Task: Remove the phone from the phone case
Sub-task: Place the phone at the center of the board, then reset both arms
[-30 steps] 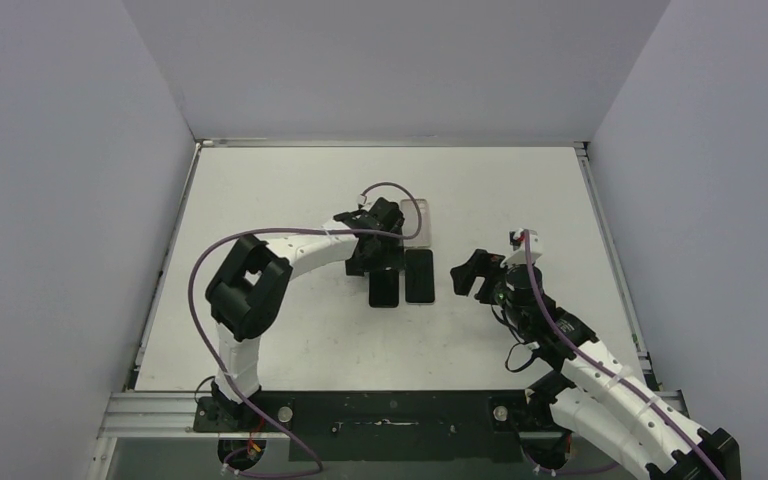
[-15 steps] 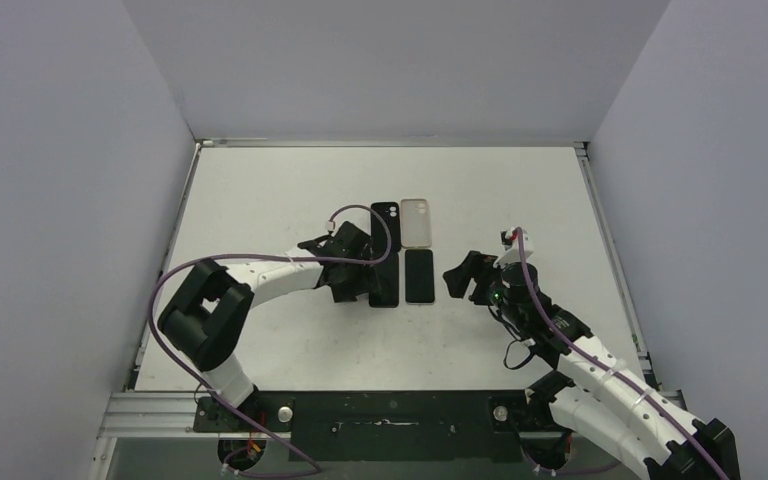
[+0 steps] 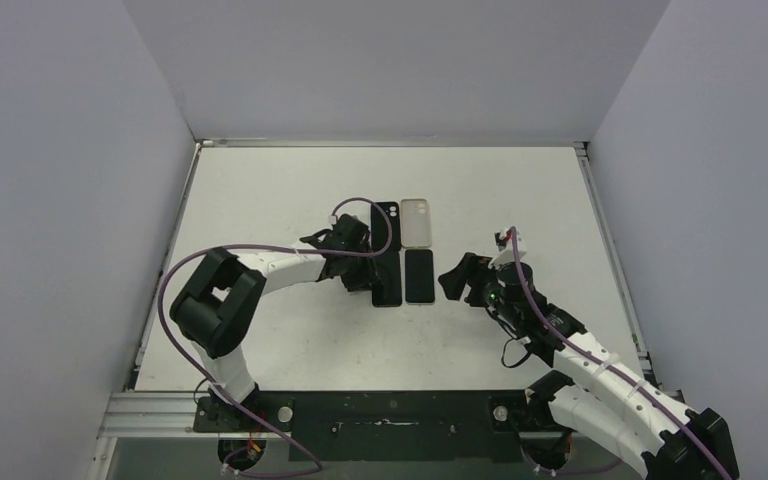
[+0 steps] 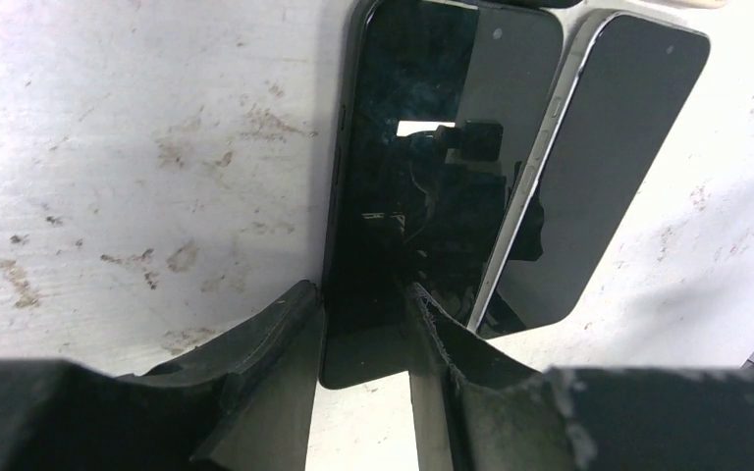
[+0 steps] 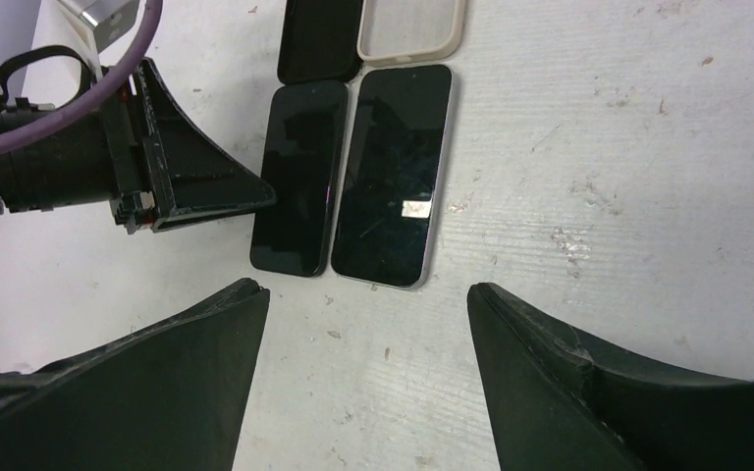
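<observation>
Two bare phones lie face up side by side: a black one and a silver-edged one. Just beyond them lie an empty black phone case and an empty pale clear case. My left gripper sits low at the black phone's near left corner. Its jaws are narrowed, one finger against the phone's left edge, the other over the screen. My right gripper hovers open to the right of the phones, holding nothing.
The white tabletop is scuffed and stained. Grey walls close in the left, back and right sides. A purple cable loops above the left wrist, close to the black case.
My left gripper has come back from the cases to the black phone's left edge, and its jaws have narrowed. The black case now lies uncovered. The right gripper crept slightly left.
</observation>
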Controlling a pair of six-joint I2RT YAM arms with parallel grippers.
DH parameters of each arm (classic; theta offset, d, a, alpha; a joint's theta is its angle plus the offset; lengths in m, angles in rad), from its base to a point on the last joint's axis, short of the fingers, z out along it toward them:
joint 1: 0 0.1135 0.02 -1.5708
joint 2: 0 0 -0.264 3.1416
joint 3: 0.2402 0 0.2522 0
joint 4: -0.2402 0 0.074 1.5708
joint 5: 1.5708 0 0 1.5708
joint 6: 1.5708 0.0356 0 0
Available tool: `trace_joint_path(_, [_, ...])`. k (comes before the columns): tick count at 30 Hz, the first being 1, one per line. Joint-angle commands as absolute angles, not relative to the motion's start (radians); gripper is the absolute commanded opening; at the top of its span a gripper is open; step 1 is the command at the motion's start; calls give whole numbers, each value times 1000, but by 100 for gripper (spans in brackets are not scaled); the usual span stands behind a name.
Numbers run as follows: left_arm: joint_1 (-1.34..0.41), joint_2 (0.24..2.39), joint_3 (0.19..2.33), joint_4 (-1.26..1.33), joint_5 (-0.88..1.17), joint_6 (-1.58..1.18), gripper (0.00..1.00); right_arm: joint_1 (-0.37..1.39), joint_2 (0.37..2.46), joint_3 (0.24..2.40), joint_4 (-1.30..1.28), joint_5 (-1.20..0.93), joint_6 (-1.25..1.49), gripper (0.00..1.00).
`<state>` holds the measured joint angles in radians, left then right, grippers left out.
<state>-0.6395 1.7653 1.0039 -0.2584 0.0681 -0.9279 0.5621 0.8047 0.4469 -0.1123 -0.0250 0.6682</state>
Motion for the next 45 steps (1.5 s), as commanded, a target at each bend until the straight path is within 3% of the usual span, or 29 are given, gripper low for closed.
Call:
trace_joint_path(1, [-636,1801,1058,-207,93,-916,33,554,839,435,-30,-53,697,75])
trace_joint_path(13, [-628,1848,1109,-200,90,-891,32,552,907,444,32,-75,690,73])
trace_joint_path(19, [-599,1790,1079,-228,85,-887,46,535,917,475,12,-66,652,76])
trace_joint_path(26, [-523,1581,1024,-311,8,-811,68,467,872,562,-125,-7,527,87])
trace_joint_path(37, [-473,1091,943,-473,-307,-611,95,400,652,688,-356,255,387,100])
trace_joint_path(45, [-466,742,828,-483,-508,-433,97,399,499,781,-477,471,280,100])
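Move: The black phone's middle lies about 3 cm ahead and 3 cm to the right of the left hand, 1 cm below it; its left edge is by the outer fingertip. The silver phone is some 8 cm right of the black one; beyond the pair, the black case lies about 17 cm ahead and 2 cm right of the hand, the white case 18 cm ahead and 10 cm right. From the right hand, the black phone is roughly 7 cm ahead, 15 cm left and 11 cm below. The black phone is nudged at its left edge by the left fingertips, right and slightly forward towards the silver phone, about 2 cm each way. The left hand then leaves it, rising some 20 cm and swinging left while its fingers open wide and tip up about 40 degrees. The right hand, empty, dips a little, then retreats up and to the right, opening fully. ##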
